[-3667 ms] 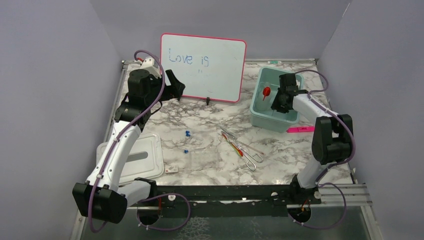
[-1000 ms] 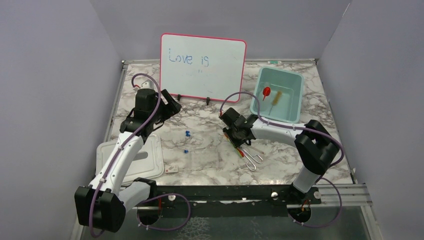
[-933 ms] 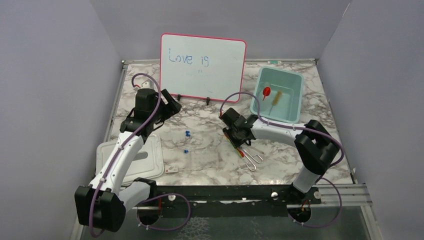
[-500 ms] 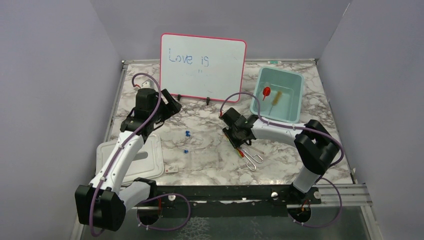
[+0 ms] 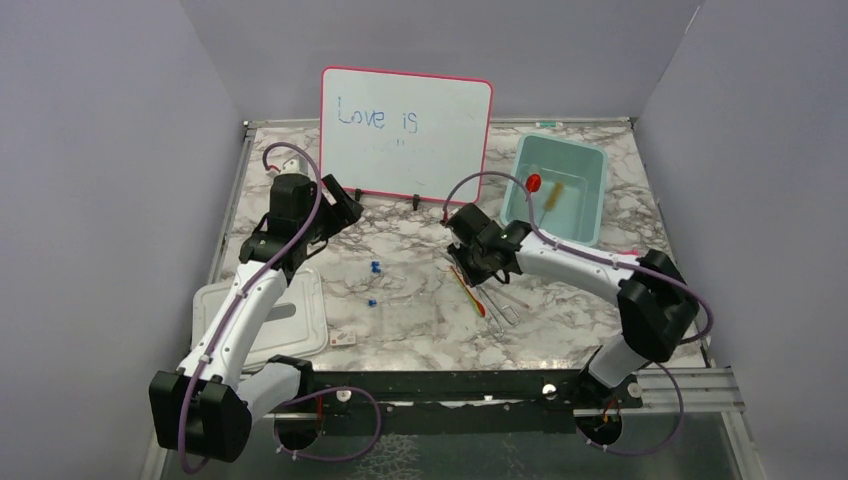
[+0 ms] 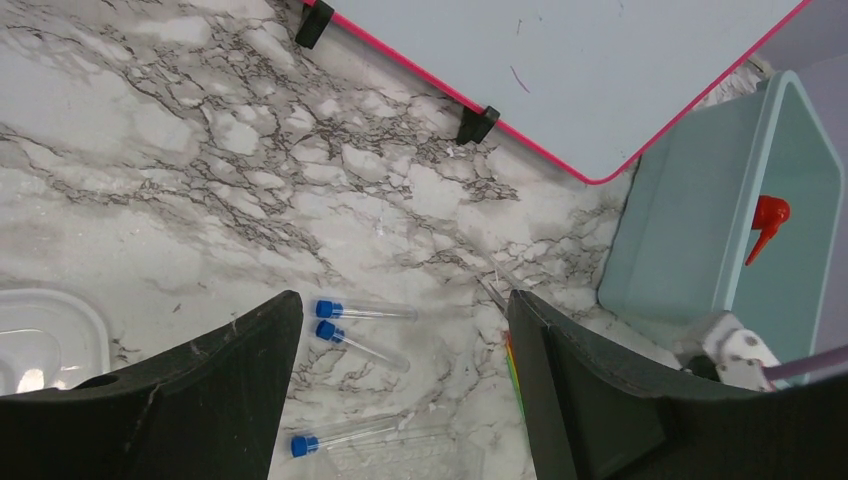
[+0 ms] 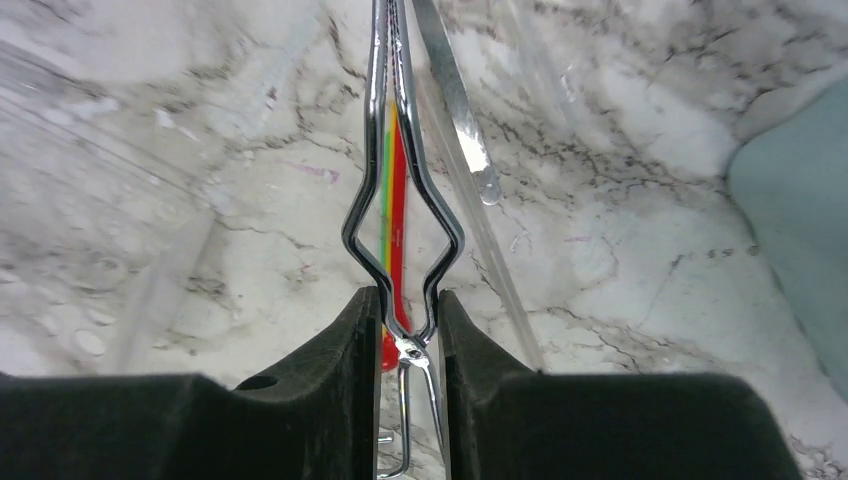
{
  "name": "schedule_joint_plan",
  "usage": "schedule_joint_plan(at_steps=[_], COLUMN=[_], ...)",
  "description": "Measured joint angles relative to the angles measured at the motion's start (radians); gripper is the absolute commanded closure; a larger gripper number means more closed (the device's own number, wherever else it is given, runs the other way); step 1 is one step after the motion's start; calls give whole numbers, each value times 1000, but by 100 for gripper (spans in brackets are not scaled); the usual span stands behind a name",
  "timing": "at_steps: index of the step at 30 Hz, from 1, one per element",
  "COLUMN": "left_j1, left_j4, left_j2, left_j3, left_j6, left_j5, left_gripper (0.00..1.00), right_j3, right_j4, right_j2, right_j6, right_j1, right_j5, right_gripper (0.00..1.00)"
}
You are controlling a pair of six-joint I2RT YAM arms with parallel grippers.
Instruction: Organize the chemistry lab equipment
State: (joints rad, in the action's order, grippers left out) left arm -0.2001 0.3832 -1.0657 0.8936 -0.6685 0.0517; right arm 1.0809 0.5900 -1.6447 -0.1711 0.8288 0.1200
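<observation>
My right gripper (image 5: 489, 268) is shut on the metal tongs (image 7: 400, 200) near their pivot, low over the middle of the table. A red and green tool (image 7: 397, 175) lies under the tongs, with a metal strip (image 7: 455, 110) beside them. The teal bin (image 5: 590, 200) holds a red-nozzled squeeze bottle (image 5: 534, 182) and a brown-handled tool (image 5: 553, 195). My left gripper (image 5: 345, 205) hangs open above the table near the whiteboard. Below it lie blue-capped tubes (image 6: 362, 310) and the clear rack (image 6: 420, 462).
The pink-framed whiteboard (image 5: 405, 135) stands at the back centre. A white lid (image 5: 270, 315) lies at the front left with a small white item (image 5: 343, 339) next to it. The pink marker (image 5: 630, 251) peeks out behind my right arm.
My right gripper has narrowed onto the tongs after moving from the bin to the middle of the table. The left arm has moved down and slightly sideways.
</observation>
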Motion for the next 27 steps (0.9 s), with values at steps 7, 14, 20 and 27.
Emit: schedule_joint_plan(at_steps=[7, 14, 20, 27], left_j1=[0, 0, 0, 0], left_j4=[0, 0, 0, 0], left_j2=[0, 0, 0, 0], left_j3=[0, 6, 14, 15], left_j6=[2, 11, 16, 18], left_j5=[-3, -15, -15, -15], left_gripper=[22, 22, 22, 22], right_j3=[91, 224, 352, 464], right_j4=[26, 42, 70, 104], right_j2=[172, 236, 263, 280], right_j6=[-19, -61, -94, -101], right_j1=[-2, -42, -183, -434], right_j5=[2, 46, 108, 167], right_gripper=[80, 80, 80, 80])
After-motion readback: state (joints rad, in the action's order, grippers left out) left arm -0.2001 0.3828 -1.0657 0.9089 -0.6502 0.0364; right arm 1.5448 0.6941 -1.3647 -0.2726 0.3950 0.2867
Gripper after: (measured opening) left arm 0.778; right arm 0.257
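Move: The right hand holds the metal tongs a few centimetres above the table. The green bin lies roughly 17 cm ahead and 16 cm to its right, its middle about 2 cm higher. The coloured spoon is about 2 cm back and 4 cm below, the glass rod 4 cm right and 1 cm back, and the tweezers 4 cm right-hand-to-left and 4 cm ahead, both at table level. From the left hand the bin is about 40 cm right, 7 cm ahead and 13 cm lower. Keeping the metal tongs pinched near their pivot, the right hand hoists them about 27 cm, at first almost straight up, then swings forward and right, some 13 cm each way, to high above the bin's near left part. On the way the fingers tip up from pointing steeply down, and the wrist turns clockwise some 35 degrees. ##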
